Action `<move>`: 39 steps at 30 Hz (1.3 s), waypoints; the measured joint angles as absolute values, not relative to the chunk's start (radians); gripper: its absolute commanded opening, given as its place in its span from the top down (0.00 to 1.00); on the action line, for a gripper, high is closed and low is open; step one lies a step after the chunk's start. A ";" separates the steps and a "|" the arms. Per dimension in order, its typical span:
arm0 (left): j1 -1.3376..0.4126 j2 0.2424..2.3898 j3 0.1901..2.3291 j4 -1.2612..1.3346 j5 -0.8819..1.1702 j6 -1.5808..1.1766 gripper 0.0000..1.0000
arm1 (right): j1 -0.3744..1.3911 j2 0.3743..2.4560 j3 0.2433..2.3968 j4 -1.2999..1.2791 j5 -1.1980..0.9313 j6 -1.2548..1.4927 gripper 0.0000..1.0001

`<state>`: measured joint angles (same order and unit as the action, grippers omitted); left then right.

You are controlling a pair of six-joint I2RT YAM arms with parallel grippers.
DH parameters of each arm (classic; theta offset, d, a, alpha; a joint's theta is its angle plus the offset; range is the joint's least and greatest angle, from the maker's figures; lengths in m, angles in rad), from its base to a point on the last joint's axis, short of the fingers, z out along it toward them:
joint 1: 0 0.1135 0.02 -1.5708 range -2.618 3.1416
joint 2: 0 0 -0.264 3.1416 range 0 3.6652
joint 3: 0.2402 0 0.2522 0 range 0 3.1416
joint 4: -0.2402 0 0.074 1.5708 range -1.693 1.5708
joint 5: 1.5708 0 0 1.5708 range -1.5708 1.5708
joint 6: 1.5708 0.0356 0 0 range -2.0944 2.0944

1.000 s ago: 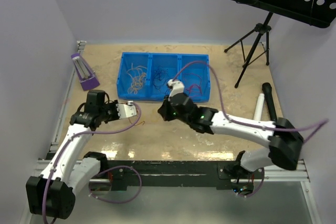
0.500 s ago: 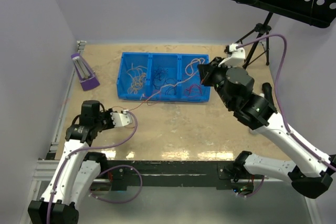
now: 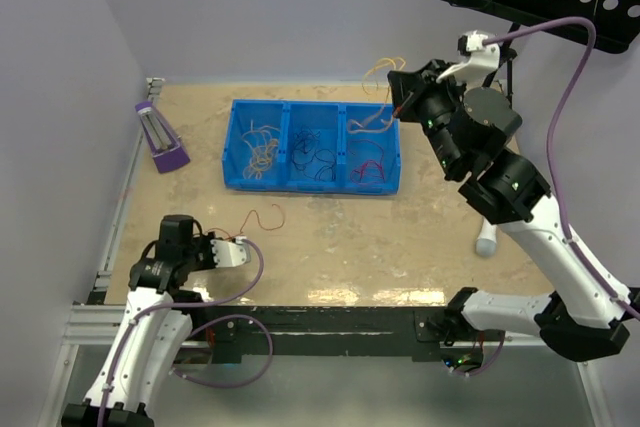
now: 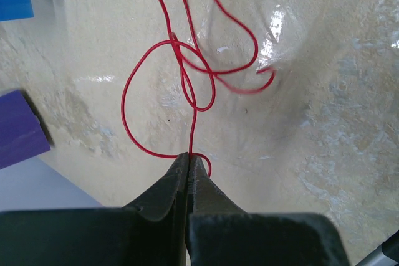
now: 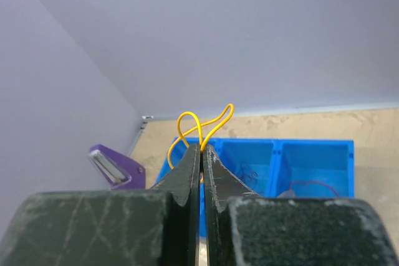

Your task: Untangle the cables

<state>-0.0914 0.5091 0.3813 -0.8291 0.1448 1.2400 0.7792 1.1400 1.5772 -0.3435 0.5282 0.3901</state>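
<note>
My left gripper (image 3: 243, 244) is low at the near left, shut on a thin red cable (image 4: 187, 85) that loops out over the table; the same cable shows in the top view (image 3: 262, 217). My right gripper (image 3: 398, 107) is raised high over the right end of the blue bin (image 3: 312, 185), shut on a yellow cable (image 5: 202, 126) whose loops stick out past the tips, and pale strands (image 3: 372, 119) hang from it toward the bin. The two cables are apart. More cables lie in the bin's three compartments.
A purple holder (image 3: 160, 139) lies at the far left. A black tripod (image 3: 480, 77) with a perforated tray stands at the far right. A white cylinder (image 3: 486, 241) lies on the table under the right arm.
The right arm swung from the table's middle up and to the far right, pulling the yellow cable away. The left gripper drew back toward me with the red cable. The cables separated.
</note>
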 measured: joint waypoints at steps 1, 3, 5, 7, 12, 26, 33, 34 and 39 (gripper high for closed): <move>-0.091 0.505 0.379 -0.834 0.144 1.243 1.00 | 0.778 1.159 1.606 -0.339 0.522 0.387 1.00; -0.091 0.511 0.379 -0.831 0.139 1.243 1.00 | 0.778 1.194 1.647 -0.326 0.505 0.381 1.00; -0.091 0.519 0.378 -0.831 0.126 1.243 1.00 | 0.778 1.225 1.674 -0.321 0.498 0.372 1.00; -0.091 0.516 0.377 -0.833 0.123 1.242 1.00 | 0.777 1.260 1.703 -0.321 0.473 0.365 1.00; -0.091 0.479 0.392 -0.853 0.175 1.242 1.00 | 0.773 1.370 1.769 -0.272 0.362 0.369 1.00; -0.091 0.436 0.632 -0.966 0.356 1.261 1.00 | 0.782 1.786 1.815 -0.168 0.151 0.407 1.00; -0.091 0.433 0.781 -1.015 0.443 1.259 1.00 | 0.814 1.953 1.903 -0.135 0.140 0.405 1.00; -0.091 0.432 0.797 -1.019 0.451 1.258 1.00 | 0.822 1.977 1.917 -0.135 0.142 0.404 1.00; -0.091 0.431 0.862 -1.029 0.484 1.238 1.00 | 0.851 2.091 1.998 -0.136 0.172 0.397 1.00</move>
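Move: The bin's left compartment, where the yellow cable held by the right hand is being taken, lies about 29 cm to its left, 12 cm farther out and some 46 cm below. The middle compartment is about 15 cm left and 12 cm ahead, the right one 2 cm left and 12 cm ahead, both equally low. From the left hand, its gripped red cable's loose loops lie roughly 8 cm right, 3 cm ahead and 5 cm below. The yellow cable, still pinched in the shut right fingers, is swung left and slightly up, then left, forward and down towards the bin's left compartment, about 28 cm left and 21 cm down overall, the hand turning some 25 degrees counter-clockwise and tipping down. The red cable stays gripped by the left hand, which pauses low, then lifts it about 17 cm, drifting right as its fingers tilt up. ##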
